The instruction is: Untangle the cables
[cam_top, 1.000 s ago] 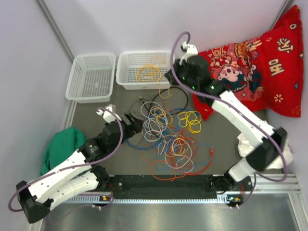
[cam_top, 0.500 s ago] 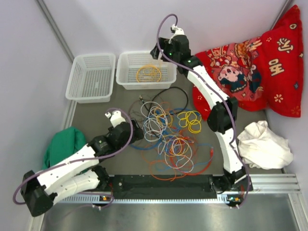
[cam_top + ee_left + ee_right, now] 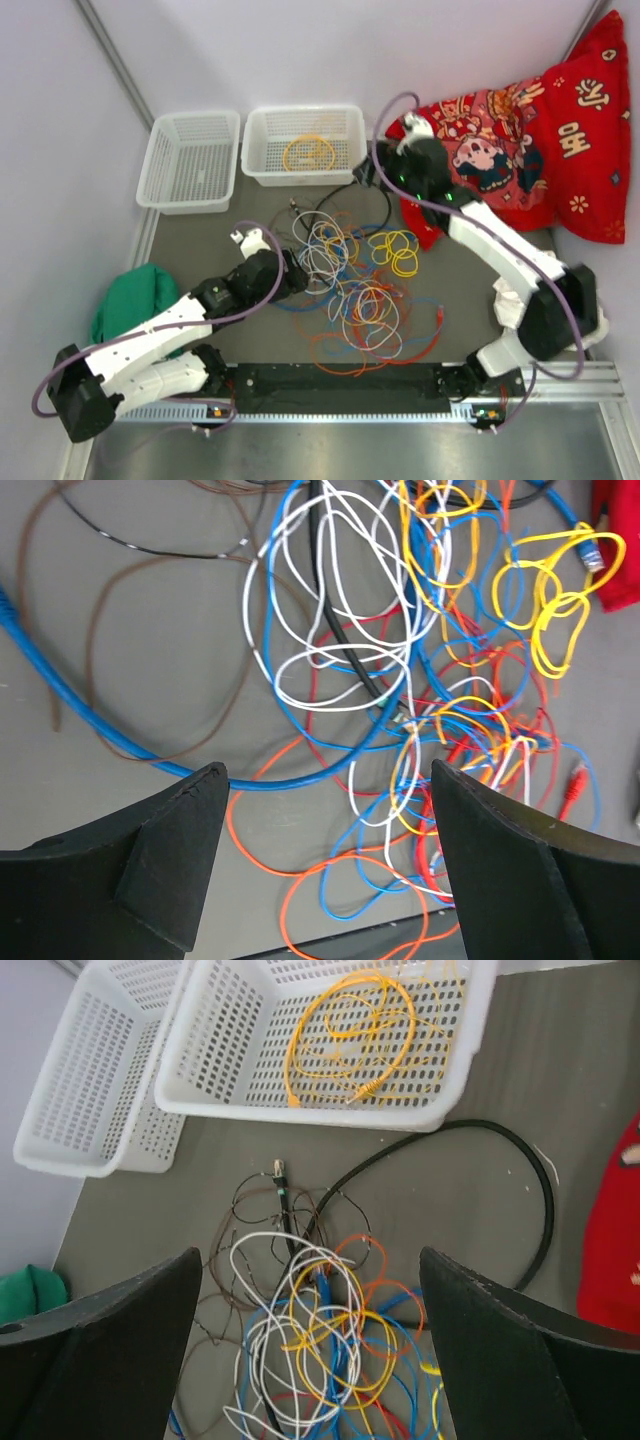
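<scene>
The cables (image 3: pixel 350 290) lie in a loose tangle of white, blue, yellow, orange and red loops mid-table. One thick coiled yellow cable (image 3: pixel 308 152) and a thinner yellow one rest apart in the right white basket (image 3: pixel 256 150). My left gripper (image 3: pixel 294 274) is open at the tangle's left edge. In the left wrist view it (image 3: pixel 328 770) hovers over blue and orange loops (image 3: pixel 400 680) with nothing between its fingers (image 3: pixel 150 850). My right gripper (image 3: pixel 365 172) is open by the basket's right corner. From the right wrist, it (image 3: pixel 310 1255) looks down on the tangle's far end (image 3: pixel 320 1340), empty.
A second white basket (image 3: pixel 190 160) stands left of the first. A thick black cable (image 3: pixel 480 1160) arcs near the red printed cloth (image 3: pixel 520 140). A green cloth (image 3: pixel 130 300) lies at the left edge. A black rail (image 3: pixel 340 385) runs along the front.
The right arm swung out over the basket, then came back to its right corner with the jaws open. The left gripper moved right, closer to the tangle.
</scene>
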Robot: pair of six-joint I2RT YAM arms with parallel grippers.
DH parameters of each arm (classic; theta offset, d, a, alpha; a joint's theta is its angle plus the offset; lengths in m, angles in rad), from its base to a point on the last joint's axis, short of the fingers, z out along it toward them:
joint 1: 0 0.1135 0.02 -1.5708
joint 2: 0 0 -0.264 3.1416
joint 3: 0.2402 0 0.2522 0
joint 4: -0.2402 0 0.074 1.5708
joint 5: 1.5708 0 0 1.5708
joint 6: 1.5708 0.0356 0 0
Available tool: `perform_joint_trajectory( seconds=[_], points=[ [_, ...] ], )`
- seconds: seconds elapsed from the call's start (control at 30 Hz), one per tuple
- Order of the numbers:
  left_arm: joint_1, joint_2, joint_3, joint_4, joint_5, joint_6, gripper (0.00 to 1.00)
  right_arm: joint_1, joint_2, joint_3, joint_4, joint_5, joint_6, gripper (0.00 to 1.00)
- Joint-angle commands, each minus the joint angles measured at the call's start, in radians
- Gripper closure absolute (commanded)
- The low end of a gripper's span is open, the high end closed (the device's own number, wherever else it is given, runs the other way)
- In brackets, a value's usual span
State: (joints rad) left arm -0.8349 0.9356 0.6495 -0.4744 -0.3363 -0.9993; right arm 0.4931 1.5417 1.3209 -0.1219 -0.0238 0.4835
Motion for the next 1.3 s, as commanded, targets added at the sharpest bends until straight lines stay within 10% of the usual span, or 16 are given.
perform_joint_trajectory(
  seconds=[0.0,0.27,1.27],
  points=[
    [-0.003,-0.032,-0.031,0.072,0.051,-0.045,0.14,0.018,-0.181,-0.348,0.085,0.088,0.017,0.12],
    [-0.003,-0.015,-0.048,0.138,0.114,-0.061,0.15,0.022,-0.265,-0.686,0.116,0.156,0.059,0.14],
    [-0.003,-0.041,-0.087,0.152,0.109,-0.070,0.16,0.266,-0.436,-0.887,-0.001,0.148,0.139,0.18]
  ],
)
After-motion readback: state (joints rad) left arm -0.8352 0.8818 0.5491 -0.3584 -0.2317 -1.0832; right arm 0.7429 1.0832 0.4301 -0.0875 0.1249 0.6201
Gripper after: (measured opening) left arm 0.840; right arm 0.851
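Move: The right-hand part of the cable tangle, where a red and a blue plug lie, is about 20 cm back, 5 cm right of and 25 cm below the right hand. The loose yellow cable lies some 13 cm back and 9 cm right of that hand, the white cable coil 13 cm back and 6 cm left, the right-hand basket 6 cm ahead and 9 cm left. From the left hand the plugs lie level with it, some 15 cm right and 10 cm down. No touch can be made out as the right hand swoops from beside the basket, about 20 cm down, back and somewhat right, to just over the yellow cable, fingers staying open and tipping down some 20 degrees. It lingers there, then shifts about 10 cm back and left, rising slightly and sinking again, to bring the open fingers over the plugs. The left hand, open, eases 2 cm right, rolling about 10 degrees. ##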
